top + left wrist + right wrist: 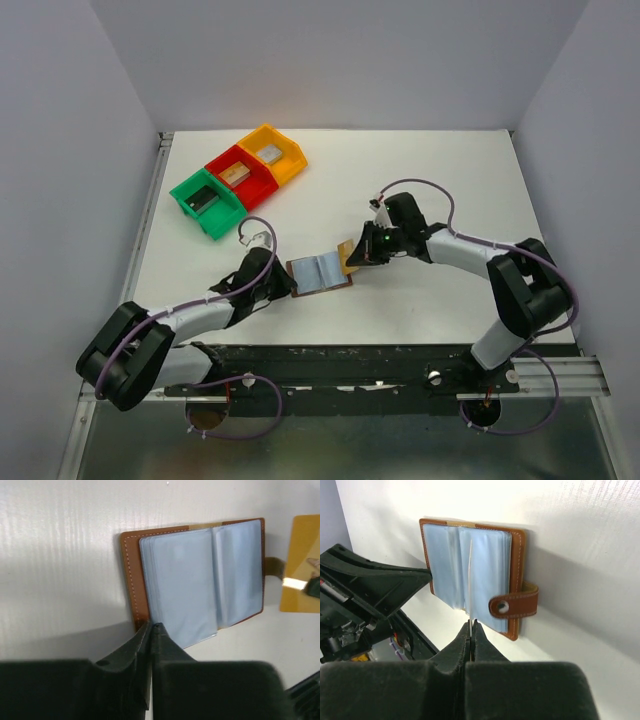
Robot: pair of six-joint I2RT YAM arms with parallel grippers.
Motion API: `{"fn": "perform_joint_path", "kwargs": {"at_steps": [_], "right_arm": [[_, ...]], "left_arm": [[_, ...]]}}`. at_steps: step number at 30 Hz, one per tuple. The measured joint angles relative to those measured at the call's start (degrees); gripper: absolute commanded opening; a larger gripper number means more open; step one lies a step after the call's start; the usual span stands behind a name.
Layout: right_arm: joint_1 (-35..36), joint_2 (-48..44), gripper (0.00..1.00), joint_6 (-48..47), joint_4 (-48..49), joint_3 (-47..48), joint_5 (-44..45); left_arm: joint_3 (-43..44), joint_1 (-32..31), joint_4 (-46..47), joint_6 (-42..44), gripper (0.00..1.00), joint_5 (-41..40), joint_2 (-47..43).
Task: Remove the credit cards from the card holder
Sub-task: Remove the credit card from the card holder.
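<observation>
The brown card holder [318, 272] lies open on the table, its light-blue sleeves [200, 580] facing up and its snap tab [515, 603] at the right side. My left gripper [151, 626] is shut, with its tips resting on the holder's near-left corner where leather meets sleeve. My right gripper [471, 622] is shut on a gold-tan credit card [300, 570]. The card hangs just right of the holder and above it, and shows edge-on [470, 575] in the right wrist view. In the top view the card [347, 256] sits beside the right gripper [358, 256]. Other cards are not visible.
Green [205, 200], red [240, 177] and yellow [272, 153] bins stand in a row at the back left, each holding a block. The left arm's body [375, 587] sits close to the holder's left side. White walls surround the table [430, 180].
</observation>
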Motion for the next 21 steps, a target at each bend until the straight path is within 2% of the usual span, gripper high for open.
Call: {"fn": "perform_joint_path", "kwargs": {"at_steps": [2, 6, 7, 12, 16, 21], "right_arm": [[0.0, -1.7, 0.0, -1.0, -1.4, 0.0, 0.8], [0.0, -5.8, 0.0, -3.4, -4.0, 0.0, 2.2], [0.0, -6.9, 0.0, -4.3, -4.9, 0.0, 2.5], [0.0, -11.6, 0.0, -9.3, -6.7, 0.0, 1.4], [0.8, -15.7, 0.0, -12.6, -5.2, -0.2, -6.2], [5.9, -18.0, 0.0, -16.6, -4.6, 1.0, -17.2]], "left_arm": [[0.0, 0.0, -2.3, 1.1, 0.45, -0.1, -1.6], [0.4, 0.0, -6.2, 2.2, 0.58, 0.0, -5.7], [1.0, 0.0, -7.3, 2.3, 0.65, 0.0, -7.1], [5.8, -0.5, -11.6, 3.7, 0.7, 0.0, -13.9], [7.1, -0.7, -11.4, 5.7, 0.74, 1.5, -22.8], [6.8, 0.6, -8.4, 10.2, 0.76, 8.6, -34.4]]}}
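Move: The gold credit card, already out and held in the right fingers, lies about 13 cm to the right of the left hand, 6 ahead and 4 above. The open card holder's middle is some 7 cm right of the left hand, 3 ahead and 1 below, its left edge between those fingers. From the right hand, the left gripper lies roughly 15 cm left, 5 back and 4 below, the card holder 8 left, 2 back and 5 below. The left hand opens wide, lets go of the card holder's left edge and rises almost straight up about 20 cm, its fingers tilting up some 30 degrees from their downward slant to face the card. The right hand keeps its pinch on the credit card and lifts it clear above the card holder, first up, then also back and slightly left towards the left gripper, its wrist turning counter-clockwise and the fingertips tilting up. ##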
